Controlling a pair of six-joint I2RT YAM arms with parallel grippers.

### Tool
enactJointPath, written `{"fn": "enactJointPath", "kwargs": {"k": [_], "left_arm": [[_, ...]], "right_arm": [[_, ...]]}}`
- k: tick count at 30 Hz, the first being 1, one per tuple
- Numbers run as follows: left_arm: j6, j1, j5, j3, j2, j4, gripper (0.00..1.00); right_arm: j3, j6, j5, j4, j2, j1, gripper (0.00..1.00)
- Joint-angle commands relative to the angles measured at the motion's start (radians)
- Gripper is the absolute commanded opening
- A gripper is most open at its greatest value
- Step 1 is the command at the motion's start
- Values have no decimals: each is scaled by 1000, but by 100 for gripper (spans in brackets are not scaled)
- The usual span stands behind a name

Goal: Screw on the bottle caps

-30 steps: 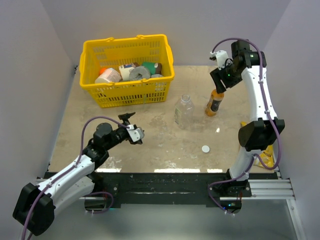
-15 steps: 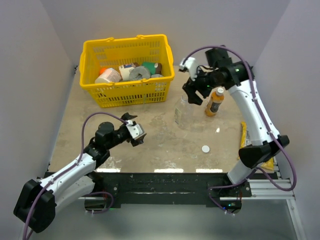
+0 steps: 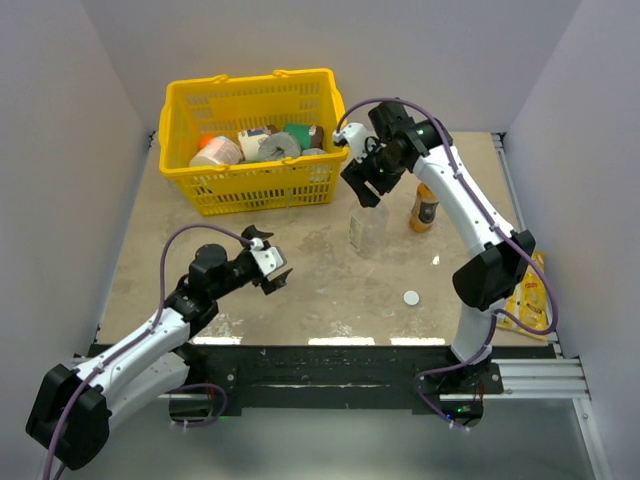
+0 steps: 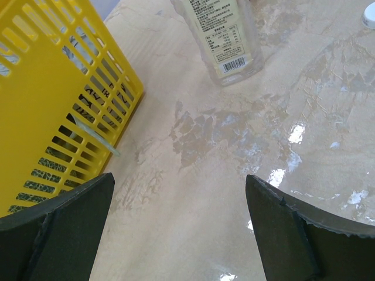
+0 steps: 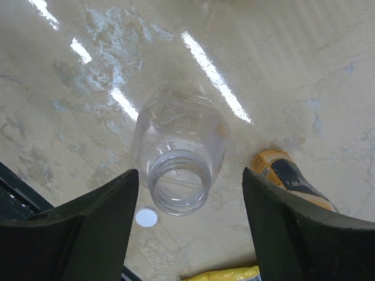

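Note:
The clear ribbed bottle [image 3: 367,230] stands upright mid-table with its mouth [image 5: 179,187] uncapped. Directly above it hangs my right gripper [image 3: 362,188], open; in the right wrist view the right gripper [image 5: 190,173] has a finger on each side of the neck, apart from it. One white cap [image 3: 411,297] lies flat on the table in front of the bottle, and it shows in the wrist views too: cap [image 5: 146,217], cap [image 4: 370,14]. The orange bottle [image 3: 425,208] stands just right of the clear one, its top hidden by the arm. My left gripper [image 3: 277,272] is open and empty, low over the table left of the clear bottle [image 4: 225,41].
A yellow basket [image 3: 250,185] holding several containers stands at the back left, close to the left gripper's left side [image 4: 53,105]. A yellow snack packet [image 3: 530,295] lies by the right wall. The orange bottle [image 5: 290,175] is close to the right finger.
My right arm has swung left from over the orange bottle to above the clear bottle, and its jaws have widened. The left arm has barely moved.

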Motion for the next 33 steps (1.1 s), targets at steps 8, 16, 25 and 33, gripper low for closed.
{"fn": "enactJointPath", "kwargs": {"k": [8, 16, 25, 33], "left_arm": [[-61, -2, 28, 31, 18, 93, 99], [-257, -19, 107, 62, 119, 289, 99], [-274, -125, 57, 127, 335, 495, 99], [-282, -189, -4, 218, 459, 523, 100]], "right_arm": [[-33, 12, 28, -8, -46, 18, 32], [-20, 33, -79, -22, -126, 21, 0], [-17, 101, -265, 4, -161, 21, 0], [-59, 154, -329, 48, -173, 23, 0]]}}
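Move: The open right fingers are around the clear bottle's neck, its middle about 9 cm below that hand and some 1 cm back. From the right hand the orange bottle stands roughly 12 cm right and 4 ahead, the white cap 11 right and 14 back, both lower. From the left hand the clear bottle is about 20 cm right, 10 ahead and nearly level; the yellow basket's middle lies some 25 ahead and 4 left. Right fingers close on the clear bottle's neck, lifting it back about 5 cm; open left gripper approaches rightward. ##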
